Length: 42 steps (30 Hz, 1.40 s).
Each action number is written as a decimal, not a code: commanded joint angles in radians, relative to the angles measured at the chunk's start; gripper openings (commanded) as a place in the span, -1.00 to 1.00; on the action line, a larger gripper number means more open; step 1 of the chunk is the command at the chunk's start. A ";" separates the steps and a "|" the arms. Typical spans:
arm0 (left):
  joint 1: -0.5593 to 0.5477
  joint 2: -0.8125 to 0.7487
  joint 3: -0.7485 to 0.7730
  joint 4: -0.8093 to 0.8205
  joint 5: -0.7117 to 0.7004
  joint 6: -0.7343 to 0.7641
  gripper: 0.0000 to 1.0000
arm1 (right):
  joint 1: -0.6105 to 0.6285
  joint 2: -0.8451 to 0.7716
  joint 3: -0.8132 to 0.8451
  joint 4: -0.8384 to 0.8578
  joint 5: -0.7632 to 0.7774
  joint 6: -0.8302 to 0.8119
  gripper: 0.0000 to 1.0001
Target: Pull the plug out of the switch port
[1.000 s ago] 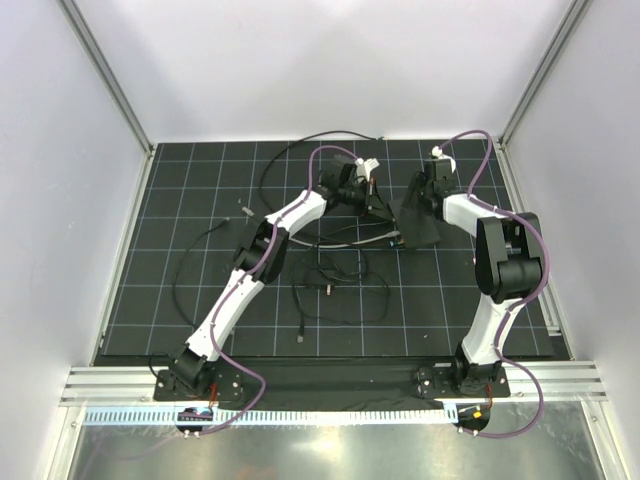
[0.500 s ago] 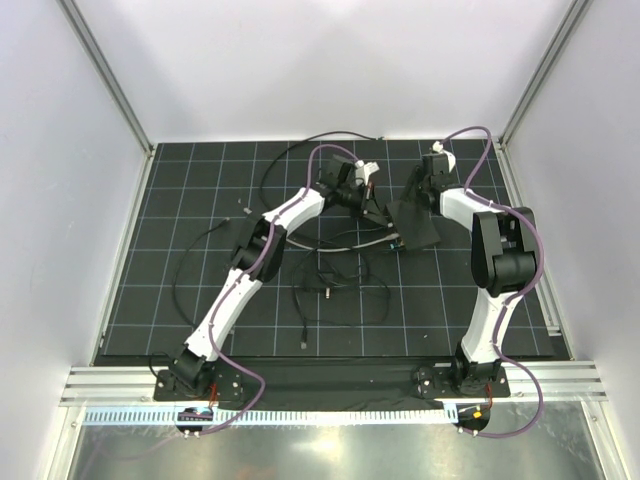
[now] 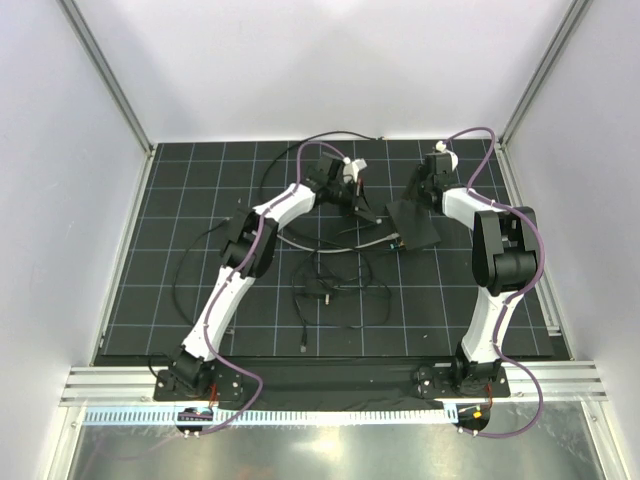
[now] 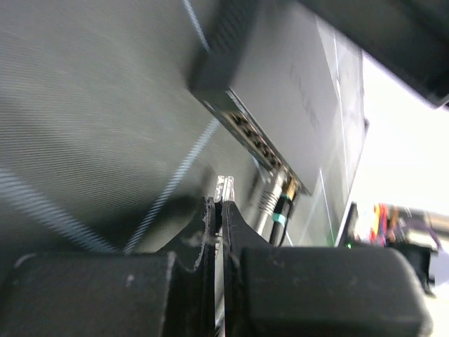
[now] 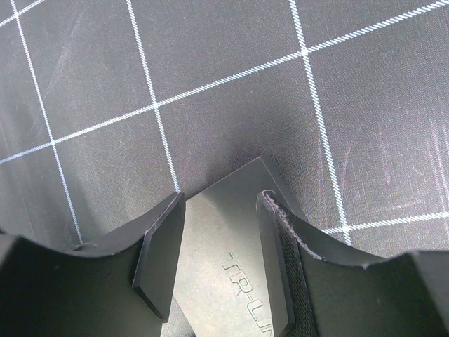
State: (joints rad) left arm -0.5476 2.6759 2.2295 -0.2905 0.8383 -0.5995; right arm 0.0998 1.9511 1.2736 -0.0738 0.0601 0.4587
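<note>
The switch (image 3: 418, 228) is a flat matte-black box on the gridded mat, right of centre. In the left wrist view its row of ports (image 4: 256, 144) runs along one long edge. My left gripper (image 4: 216, 207) is shut on a clear plug (image 4: 224, 188), which sits a short gap out from the port row and touches none of the ports. From above, the left gripper (image 3: 365, 205) is just left of the box. My right gripper (image 5: 221, 203) is closed on the far corner of the switch (image 5: 231, 232), lettered top face between its fingers; overhead, the right gripper (image 3: 422, 198) is at the box's far end.
Two other cables (image 4: 279, 203) remain plugged into ports further along the row. Loose black wires (image 3: 330, 285) tangle on the mat in front of the switch, and a long cable (image 3: 300, 150) loops toward the back wall. White walls enclose the mat on three sides.
My left gripper has drawn back to the left, away from the switch's port edge, staying shut. The right gripper has kept its hold on the box, which barely shifted.
</note>
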 commanded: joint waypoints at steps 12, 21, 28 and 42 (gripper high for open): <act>0.080 -0.565 -0.143 -0.061 -0.519 0.174 -1.00 | -0.012 0.051 -0.031 -0.078 -0.040 0.003 0.06; 0.084 -0.818 0.007 -0.147 -1.036 0.357 -1.00 | -0.015 0.040 -0.046 -0.063 -0.046 0.001 0.06; 0.081 -0.757 -0.104 -0.259 -0.615 0.323 0.02 | -0.015 0.039 -0.049 -0.060 -0.080 -0.003 0.06; -0.133 -0.473 -0.280 -0.093 -0.518 0.658 0.28 | -0.025 0.040 -0.059 -0.044 -0.129 -0.002 0.06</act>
State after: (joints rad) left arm -0.6281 2.2021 1.9030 -0.4393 0.3099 -0.0872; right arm 0.0772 1.9514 1.2572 -0.0307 -0.0437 0.4583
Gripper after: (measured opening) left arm 0.630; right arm 0.530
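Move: The plug is already out of the switch port, shut in the left fingertips with its clear head showing; the port edge it faces is about 4 cm to that hand's right and slightly lower. The grey and green-banded plugs, still seated, lie some 5 cm to the right and 5 cm back; the switch's middle is about 10 cm right. From the right hand, over the switch's far end, the plug is roughly 10 cm left and 6 cm back. The freed plug is carried up and away from the switch by the left hand, which shoots up some 45 cm and swings left, the wrist turning about 70 degrees. Near the top the fingers open wide and let go; the empty hand then drops back down and right towards the switch, stopping about 8 cm above where it began, fingers pointing more steeply down. ##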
